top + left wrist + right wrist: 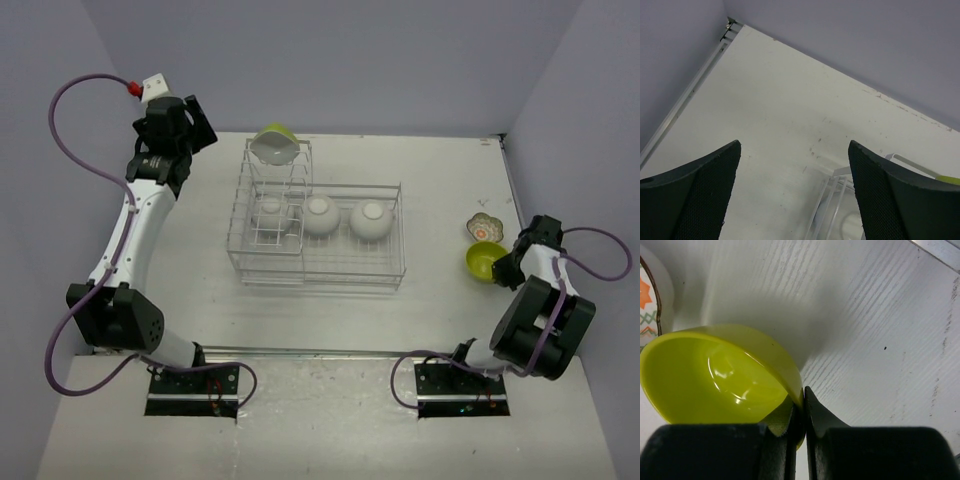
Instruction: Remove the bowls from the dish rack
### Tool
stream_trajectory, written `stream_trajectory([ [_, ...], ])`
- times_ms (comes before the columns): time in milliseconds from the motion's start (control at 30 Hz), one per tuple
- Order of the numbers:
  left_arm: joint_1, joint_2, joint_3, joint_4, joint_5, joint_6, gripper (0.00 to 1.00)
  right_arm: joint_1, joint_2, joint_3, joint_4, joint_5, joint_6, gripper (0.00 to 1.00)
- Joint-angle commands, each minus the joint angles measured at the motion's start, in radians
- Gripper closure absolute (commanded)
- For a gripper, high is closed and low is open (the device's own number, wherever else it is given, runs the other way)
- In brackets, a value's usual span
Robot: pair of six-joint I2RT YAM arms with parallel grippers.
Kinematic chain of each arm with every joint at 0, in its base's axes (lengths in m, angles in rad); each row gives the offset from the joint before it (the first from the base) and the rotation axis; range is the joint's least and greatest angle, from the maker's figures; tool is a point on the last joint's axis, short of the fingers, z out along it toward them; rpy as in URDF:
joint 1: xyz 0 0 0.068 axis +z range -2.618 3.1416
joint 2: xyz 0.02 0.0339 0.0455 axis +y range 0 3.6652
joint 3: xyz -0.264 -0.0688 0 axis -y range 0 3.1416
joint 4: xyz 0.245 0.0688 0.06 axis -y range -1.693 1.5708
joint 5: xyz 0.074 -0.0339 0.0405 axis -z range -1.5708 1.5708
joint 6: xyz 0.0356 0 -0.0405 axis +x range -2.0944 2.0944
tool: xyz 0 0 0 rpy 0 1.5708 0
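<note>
The dish rack (pixel 330 262) stands mid-table with three white bowls (pixel 320 215) lying in its low basket. On its taller section (pixel 290 180) rests a single bowl, lime outside and white inside (pixel 280 131). My left gripper (pixel 203 124) hovers open and empty beyond the rack's back left corner; in the left wrist view (pixel 795 145) that rack corner (pixel 840 200) shows between the fingers. My right gripper (pixel 510 262) is shut on the rim of a second lime bowl (pixel 485 260), seen tilted in the right wrist view (pixel 715 375). The patterned bowl (pixel 484 226) sits beside it.
Purple walls close in the table at the back and on both sides. A metal rail (pixel 685 100) runs along the left edge. The patterned bowl's edge (pixel 650 300) lies close to the held lime bowl.
</note>
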State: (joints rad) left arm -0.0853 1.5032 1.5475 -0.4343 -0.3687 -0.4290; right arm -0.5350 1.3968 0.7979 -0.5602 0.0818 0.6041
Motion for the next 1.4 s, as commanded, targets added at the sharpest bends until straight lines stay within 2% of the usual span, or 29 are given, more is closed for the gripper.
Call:
stream_trajectory([
  [0,0.004,0.006,0.045,0.008,0.045,0.012,0.12,-0.005,0.010,0.029,0.017,0.035,0.020,0.96],
  [167,-0.002,0.008,0.054,0.012,0.077,0.007,0.14,-0.005,0.021,0.032,0.017,0.041,0.019,0.87],
  [233,-0.004,0.008,0.054,0.014,0.100,0.006,0.14,-0.005,0.019,0.029,0.017,0.045,0.019,0.78],
  [300,-0.005,0.006,0.057,0.016,0.114,0.003,0.14,-0.005,0.015,0.026,0.017,0.047,0.019,0.77],
  [367,-0.007,0.006,0.062,0.016,0.129,-0.001,0.15,-0.005,0.004,0.026,0.019,0.046,0.017,0.71],
  [433,-0.011,0.005,0.065,0.017,0.148,-0.005,0.15,-0.005,-0.005,0.026,0.017,0.042,0.017,0.61],
  [600,-0.037,-0.006,0.060,0.054,0.215,0.009,0.15,-0.005,-0.068,0.024,0.037,0.001,0.025,0.55],
  [833,-0.099,-0.090,-0.061,0.229,0.255,0.251,0.15,0.012,-0.142,0.053,0.049,-0.105,0.020,0.50],
  [867,-0.099,-0.109,-0.070,0.233,0.249,0.262,0.15,0.018,-0.145,0.060,0.040,-0.106,0.020,0.49],
  [967,-0.099,-0.150,-0.105,0.252,0.194,0.279,0.14,0.055,-0.170,0.080,0.026,-0.111,0.013,0.39],
  [1133,-0.100,-0.201,-0.150,0.240,0.088,0.257,0.12,0.096,-0.209,0.089,0.017,-0.090,-0.003,0.37],
  [1167,-0.099,-0.210,-0.152,0.230,0.073,0.256,0.12,0.101,-0.213,0.087,0.017,-0.089,-0.003,0.31],
  [1200,-0.099,-0.215,-0.155,0.218,0.054,0.254,0.12,0.101,-0.214,0.087,0.017,-0.091,-0.004,0.31],
  [1367,-0.097,-0.241,-0.173,0.197,0.027,0.240,0.07,0.105,-0.251,0.089,0.010,-0.085,-0.003,0.30],
])
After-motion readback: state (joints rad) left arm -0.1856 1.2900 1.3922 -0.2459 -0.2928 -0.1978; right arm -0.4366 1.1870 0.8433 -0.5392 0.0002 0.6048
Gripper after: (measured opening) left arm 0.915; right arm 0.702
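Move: Just left of the right hand, which pinches its near rim, the yellow bowl has its middle about 4 cm left, 2 cm ahead and a centimetre lower; the patterned bowl stands some 10 cm ahead, 3 cm left and 2 cm lower. From the left hand the yellow bowl is roughly 69 cm right, 19 cm back and 30 cm down, while the green-white bowl on the rack is about 18 cm right, 6 cm ahead and 10 cm lower. Letting go of the yellow bowl's rim, the right hand all but stays put while its fingers part well open, then climbs about 7 cm off it, drifting some 4 cm forward and 3 cm left, fingertips tipping outward about 15 degrees. The empty, open left hand swings nearly 8 cm right and turns clockwise, then eases partly back left, drawing back and rising with its fingers tilting up. ##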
